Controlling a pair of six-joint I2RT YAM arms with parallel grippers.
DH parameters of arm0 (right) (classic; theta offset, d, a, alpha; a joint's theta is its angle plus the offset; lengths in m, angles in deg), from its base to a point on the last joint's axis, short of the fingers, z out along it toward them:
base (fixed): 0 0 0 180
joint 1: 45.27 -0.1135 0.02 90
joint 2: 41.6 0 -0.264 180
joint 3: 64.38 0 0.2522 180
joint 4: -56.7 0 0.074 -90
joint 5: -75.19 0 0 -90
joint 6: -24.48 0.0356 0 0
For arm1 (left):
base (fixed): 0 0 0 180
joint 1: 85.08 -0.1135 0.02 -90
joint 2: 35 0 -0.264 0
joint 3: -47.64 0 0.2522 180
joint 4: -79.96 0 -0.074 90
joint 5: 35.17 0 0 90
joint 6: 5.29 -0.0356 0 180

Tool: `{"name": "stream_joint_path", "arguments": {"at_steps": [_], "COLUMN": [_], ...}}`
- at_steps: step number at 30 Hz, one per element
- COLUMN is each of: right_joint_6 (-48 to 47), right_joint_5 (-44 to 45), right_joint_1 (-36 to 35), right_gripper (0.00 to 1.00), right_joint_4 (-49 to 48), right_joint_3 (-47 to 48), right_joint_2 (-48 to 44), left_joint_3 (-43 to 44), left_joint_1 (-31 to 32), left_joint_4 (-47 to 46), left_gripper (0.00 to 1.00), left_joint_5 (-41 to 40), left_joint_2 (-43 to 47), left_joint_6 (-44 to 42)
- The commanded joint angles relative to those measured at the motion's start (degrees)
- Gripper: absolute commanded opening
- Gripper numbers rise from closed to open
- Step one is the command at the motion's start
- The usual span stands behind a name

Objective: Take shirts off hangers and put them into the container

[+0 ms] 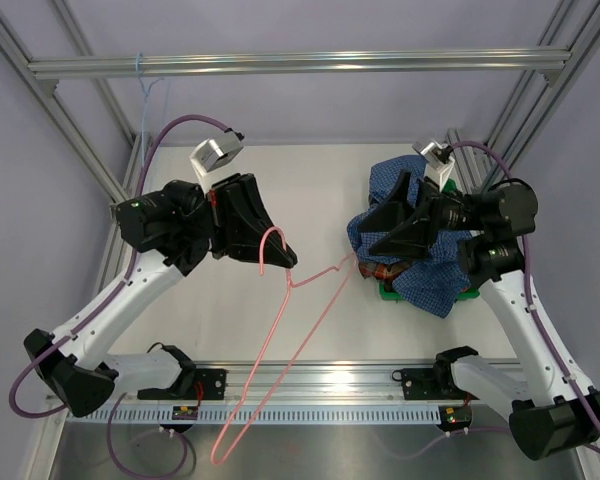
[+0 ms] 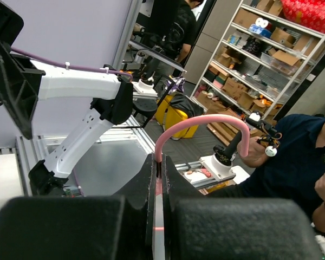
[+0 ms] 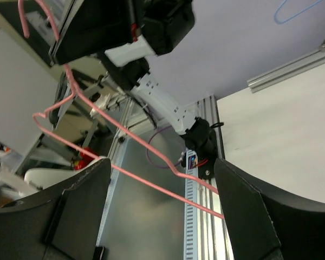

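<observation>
My left gripper is shut on the hook of the pink hanger, holding it above the table. The hanger's wire slants down past the front rail, and its far corner reaches toward my right gripper. That gripper is open, with the pink wire just short of its fingertips. Under it the blue shirt lies heaped over the plaid shirt in the green container. A light blue hanger hangs from the top rail.
The aluminium frame's top rail crosses the back and slanted posts flank both sides. The front rail carries both arm bases. A person sits beyond the table in the left wrist view.
</observation>
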Motion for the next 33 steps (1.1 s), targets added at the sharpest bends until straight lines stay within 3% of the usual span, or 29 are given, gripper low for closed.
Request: {"name": "stream_joint_path", "arguments": {"at_steps": [1, 4, 9, 27, 33], "right_joint_6": [0.76, 0.32, -0.03, 0.23, 0.32], "right_joint_5": [-5.42, -6.30, -6.92, -8.32, -8.24], "right_joint_1": [-3.84, -8.14, -12.82, -21.52, -23.72], "right_gripper": [0.85, 0.79, 0.79, 0.69, 0.60], "right_joint_4": [-5.97, -6.76, -7.99, -8.08, -8.26], "right_joint_3": [2.37, 3.34, 6.23, 14.85, 16.17], "right_joint_2": [0.90, 3.01, 6.08, 13.11, 15.23], "left_joint_3": [1.41, 1.94, 1.94, 5.36, 5.80], "left_joint_1": [0.39, 0.65, 0.74, 1.09, 1.09], "left_joint_4": [-7.35, -13.94, -20.01, -24.59, -25.56], "left_gripper": [0.00, 0.00, 0.00, 0.00, 0.00], "left_joint_5": [-2.62, -3.50, -4.64, -6.58, -6.93], "left_joint_2": [-1.17, -3.55, -5.93, -10.32, -11.38], "left_joint_6": [5.04, 11.09, 14.45, 17.71, 18.32]}}
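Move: The left gripper already holds the pink hanger by its neck. From the right gripper's point that neck lies about 12 cm left, some 7 cm back and roughly 7 cm higher; seen from the left gripper, the right one's open fingers are the same distances to the right, ahead and below. The blue shirt in the green container lies about 18 cm ahead, 17 cm right and 38 cm below the right gripper. Swing the right gripper about 9 cm left and back towards the hanger's neck, turning it some 30 degrees counter-clockwise and narrowing its fingers to a little under two thirds open without shutting them. Keep the left gripper's hold on the neck and ease it forward and right, towards the incoming fingers. ##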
